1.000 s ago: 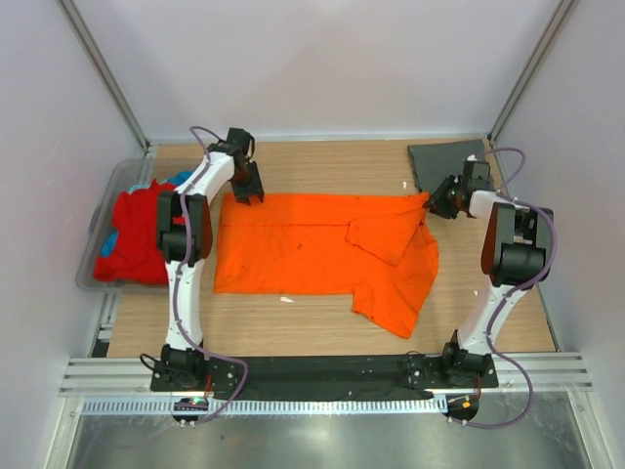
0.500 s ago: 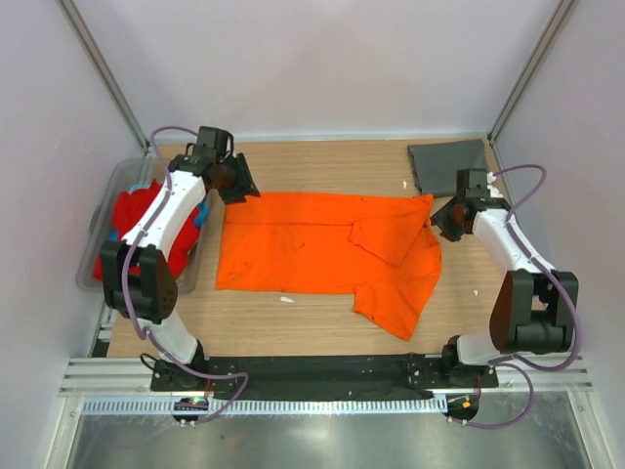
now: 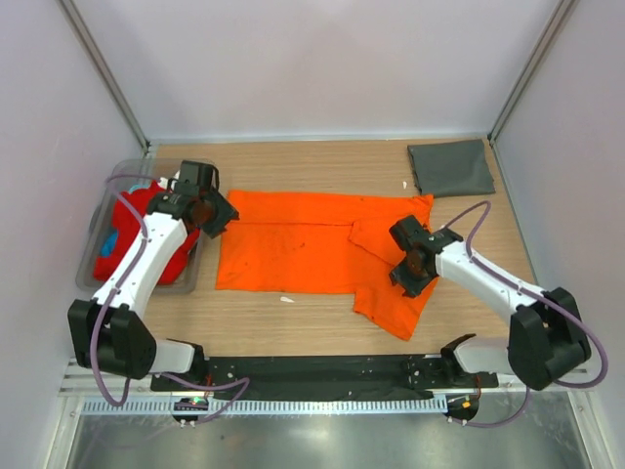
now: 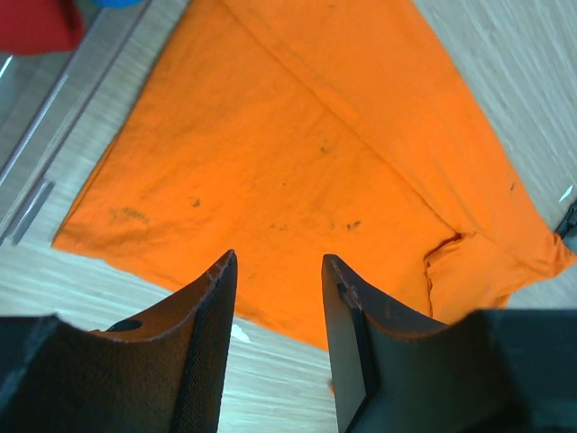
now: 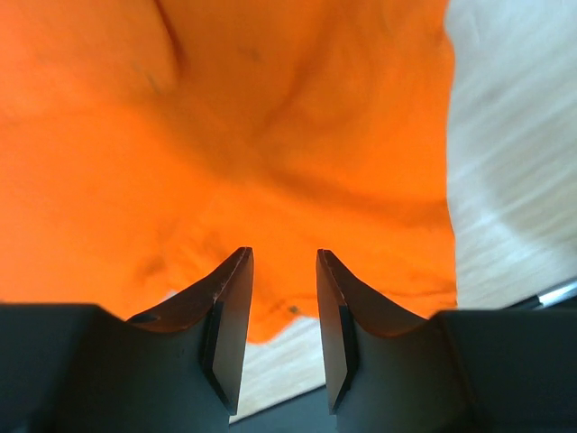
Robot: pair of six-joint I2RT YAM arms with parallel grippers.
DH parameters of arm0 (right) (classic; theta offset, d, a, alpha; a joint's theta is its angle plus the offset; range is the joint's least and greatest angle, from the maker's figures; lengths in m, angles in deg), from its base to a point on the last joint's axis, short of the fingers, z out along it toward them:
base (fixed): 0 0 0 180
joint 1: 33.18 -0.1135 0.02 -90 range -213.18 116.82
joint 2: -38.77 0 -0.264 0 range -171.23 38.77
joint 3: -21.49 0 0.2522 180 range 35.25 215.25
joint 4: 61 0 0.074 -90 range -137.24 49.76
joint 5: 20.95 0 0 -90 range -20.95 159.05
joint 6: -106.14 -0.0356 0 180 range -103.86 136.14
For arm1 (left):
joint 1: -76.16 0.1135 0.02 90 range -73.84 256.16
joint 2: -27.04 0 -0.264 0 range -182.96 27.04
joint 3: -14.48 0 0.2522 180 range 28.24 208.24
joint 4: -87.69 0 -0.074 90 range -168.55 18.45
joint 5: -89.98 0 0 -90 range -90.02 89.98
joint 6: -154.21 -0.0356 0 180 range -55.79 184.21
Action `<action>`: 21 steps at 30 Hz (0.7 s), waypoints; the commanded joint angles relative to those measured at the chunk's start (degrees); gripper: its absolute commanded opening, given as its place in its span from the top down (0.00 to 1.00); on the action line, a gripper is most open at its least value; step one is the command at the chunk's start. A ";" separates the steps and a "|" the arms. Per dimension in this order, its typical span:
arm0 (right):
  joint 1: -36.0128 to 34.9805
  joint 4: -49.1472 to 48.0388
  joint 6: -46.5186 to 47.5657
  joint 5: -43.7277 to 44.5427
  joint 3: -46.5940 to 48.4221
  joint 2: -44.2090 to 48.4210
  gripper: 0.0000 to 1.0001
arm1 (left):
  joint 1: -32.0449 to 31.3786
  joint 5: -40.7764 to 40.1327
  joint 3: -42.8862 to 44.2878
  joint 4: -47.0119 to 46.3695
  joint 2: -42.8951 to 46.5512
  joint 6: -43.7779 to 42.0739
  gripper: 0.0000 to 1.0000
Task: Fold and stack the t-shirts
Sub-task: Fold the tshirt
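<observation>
A bright orange t-shirt lies spread across the middle of the table, its right part folded over and hanging toward the near edge. The same orange t-shirt fills the left wrist view, and the orange t-shirt fills the right wrist view. A folded dark grey t-shirt rests at the back right. Red and blue t-shirts are heaped in the tub. My left gripper hovers open over the orange shirt's left edge, holding nothing. My right gripper hangs open above the shirt's right part, empty.
A clear plastic tub stands at the left table edge beside my left arm. Small white scraps lie on the wood near the shirt's front hem and at the back right. The black base rail runs along the near edge.
Both arms have pulled back from the far edge toward the near side. The left gripper moved to the shirt's left edge, the right one came in over the shirt's right part. The shirt lies released.
</observation>
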 commanded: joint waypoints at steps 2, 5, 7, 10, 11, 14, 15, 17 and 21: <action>-6.95 3.59 -13.90 1.50 -6.29 6.95 0.59 | 0.01 -3.99 -5.65 1.25 5.31 10.22 0.56; -10.39 4.72 -20.04 1.67 -10.34 8.80 0.59 | -0.07 -2.24 -9.07 -1.39 7.25 11.46 0.55; -12.86 5.51 -22.35 2.81 -12.53 11.53 0.57 | -0.07 -1.79 -9.96 -2.36 7.52 11.28 0.55; -14.44 9.72 -28.23 4.04 -14.64 15.31 0.57 | 0.01 -1.18 -10.40 -2.62 6.82 11.20 0.55; -15.05 12.34 -30.51 3.87 -15.35 16.10 0.57 | 0.01 -1.09 -10.49 -2.71 6.65 11.20 0.56; -18.74 12.37 -37.20 3.51 -17.46 19.00 0.58 | -0.07 -2.23 -11.19 -3.06 6.47 11.72 0.56; -19.27 12.81 -38.43 3.95 -17.72 19.01 0.58 | 0.01 -2.93 -11.72 -3.32 6.82 11.72 0.56; -19.98 13.16 -40.63 3.87 -18.43 18.57 0.58 | -0.07 -3.11 -12.25 -4.38 7.08 11.55 0.55; -21.91 9.30 -43.36 2.29 -21.32 18.31 0.58 | -0.07 -3.11 -11.99 -4.56 7.08 11.02 0.56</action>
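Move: The near tip of the t-shirt's lower right sleeve lies almost straight back from the right gripper, about 13 cm, and 5 cm below; the sleeve's other corner is some 6 cm back and 13 cm left of that gripper. From the left gripper, the shirt's near left corner lies about 12 cm back, 4 cm left and 16 cm below; the clothes bin is some 28 cm left and 6 cm farther out, the white scrap 14 cm back and 16 cm right. Draw the right gripper back about 12 cm over the sleeve towards its near tip, sinking some 4 cm and twisting about 15 degrees clockwise, fingers part open and pointing down. Bring the left gripper back and down about 4 cm each towards the shirt's near left corner, turning it 10 degrees counter-clockwise, then let it hang there, fingers still half open. ##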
